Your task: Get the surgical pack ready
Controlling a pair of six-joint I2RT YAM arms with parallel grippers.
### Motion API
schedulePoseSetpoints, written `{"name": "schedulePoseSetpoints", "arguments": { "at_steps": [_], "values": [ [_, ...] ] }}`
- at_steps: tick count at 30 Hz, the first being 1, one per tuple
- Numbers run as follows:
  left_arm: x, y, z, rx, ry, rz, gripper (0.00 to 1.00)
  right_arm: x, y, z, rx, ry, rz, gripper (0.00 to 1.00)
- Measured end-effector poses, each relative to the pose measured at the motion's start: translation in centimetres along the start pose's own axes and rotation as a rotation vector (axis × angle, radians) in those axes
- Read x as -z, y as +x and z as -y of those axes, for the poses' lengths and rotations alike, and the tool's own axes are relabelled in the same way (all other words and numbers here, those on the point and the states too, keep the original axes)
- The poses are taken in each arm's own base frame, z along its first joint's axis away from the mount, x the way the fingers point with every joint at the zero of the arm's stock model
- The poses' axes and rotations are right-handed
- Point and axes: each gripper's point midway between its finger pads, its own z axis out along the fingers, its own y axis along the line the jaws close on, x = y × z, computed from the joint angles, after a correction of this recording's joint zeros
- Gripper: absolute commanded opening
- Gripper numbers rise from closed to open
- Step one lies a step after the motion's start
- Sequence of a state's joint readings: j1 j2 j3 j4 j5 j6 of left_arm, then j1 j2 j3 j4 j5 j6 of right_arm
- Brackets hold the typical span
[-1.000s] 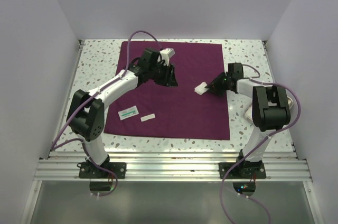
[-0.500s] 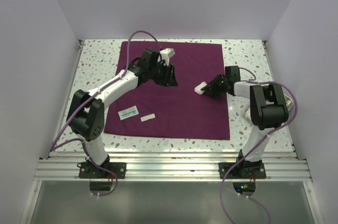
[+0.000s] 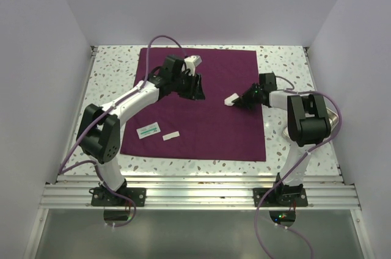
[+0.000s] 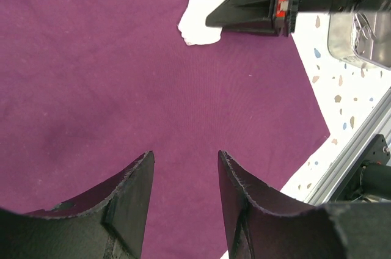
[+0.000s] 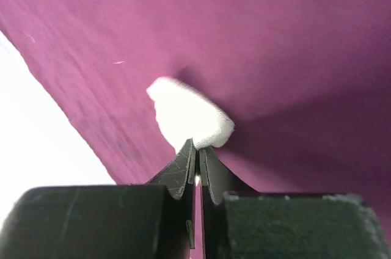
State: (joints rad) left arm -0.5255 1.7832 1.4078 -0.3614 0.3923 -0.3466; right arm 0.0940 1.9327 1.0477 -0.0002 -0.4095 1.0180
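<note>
The surgical pack, a big maroon drape [image 3: 201, 118], lies flat on the speckled table. A white gauze square [image 3: 231, 100] sits at its right-middle. My right gripper [image 3: 241, 99] is low over the drape and shut on the near edge of the gauze [image 5: 186, 115]; in the right wrist view the jaws [image 5: 197, 144] pinch its corner with almost no gap. My left gripper [image 3: 198, 91] hovers over the upper middle of the drape [image 4: 153, 76], open [image 4: 183, 155], with nothing between its fingers. From the left wrist the gauze [image 4: 198, 11] shows with the right gripper's tip on it.
A flat white-and-green packet [image 3: 148, 129] and a small white strip [image 3: 171, 135] lie on the drape's near-left part. A shiny steel tray [image 3: 334, 115] stands off the drape at the right, mostly behind the right arm; its corner [image 4: 360, 33] shows. An aluminium rail [image 3: 201, 189] borders the near edge.
My right gripper has closed down on the gauze and shifted slightly away along the drape's right side, its arm swinging with it. The left arm has not moved.
</note>
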Motion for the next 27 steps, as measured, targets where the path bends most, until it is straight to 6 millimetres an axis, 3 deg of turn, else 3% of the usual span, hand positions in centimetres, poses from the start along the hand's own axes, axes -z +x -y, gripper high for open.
{"name": "schedulePoseSetpoints", "arguments": {
  "at_steps": [6,9,12,16,21,24,27],
  "values": [
    [0.4,1.2,-0.4,-0.016,-0.008,-0.015,0.5,2.4,-1.9,-3.6,0.156,0.011,0.01,0.0],
    [0.7,2.5,-0.9,-0.031,-0.021,-0.035,0.5,5.5,-3.0,-5.4,0.279,0.001,0.025,0.0],
    [1.2,3.5,-1.3,-0.05,-0.035,-0.042,0.5,9.1,-5.2,-5.2,0.356,0.007,0.06,0.0],
    [2.1,4.6,-1.5,-0.062,-0.042,-0.036,0.5,14.8,-8.6,-0.9,0.333,0.039,0.153,0.0],
    [2.5,5.8,-1.7,-0.069,-0.038,-0.025,0.5,22.6,-10.6,7.4,0.215,0.144,0.28,0.0],
    [2.4,6.6,-2.0,-0.071,-0.039,-0.03,0.5,23.9,-9.5,9.9,0.23,0.199,0.267,0.0],
    [2.3,7.3,-2.2,-0.073,-0.04,-0.043,0.5,23.2,-7.2,11.9,0.253,0.232,0.19,0.0]
  ]
}}
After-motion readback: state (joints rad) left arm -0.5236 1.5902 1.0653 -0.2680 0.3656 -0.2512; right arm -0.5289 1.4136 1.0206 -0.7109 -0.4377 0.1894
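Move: The right hand already pinches the gauze, low over the cloth. The metal tray it is bound for has its middle about 29 cm to that hand's right and 12 cm back, roughly 1 cm lower. The half-open left hand is empty; from it the small white strip lies some 11 cm back, 12 cm left and 14 cm down, the green-and-white packet about 8 cm back and 20 cm left, just as far down. Up first, the right hand lifts the pinched gauze nearly 12 cm, then sweeps right and back towards the tray, ending some 22 cm right and 13 cm back, rolling its left side down over 20 degrees and starting to sink by the tray's left rim, fingers still shut. The left hand eases back, left and down towards the white strip, about 8 cm in all, fingers still half open. ##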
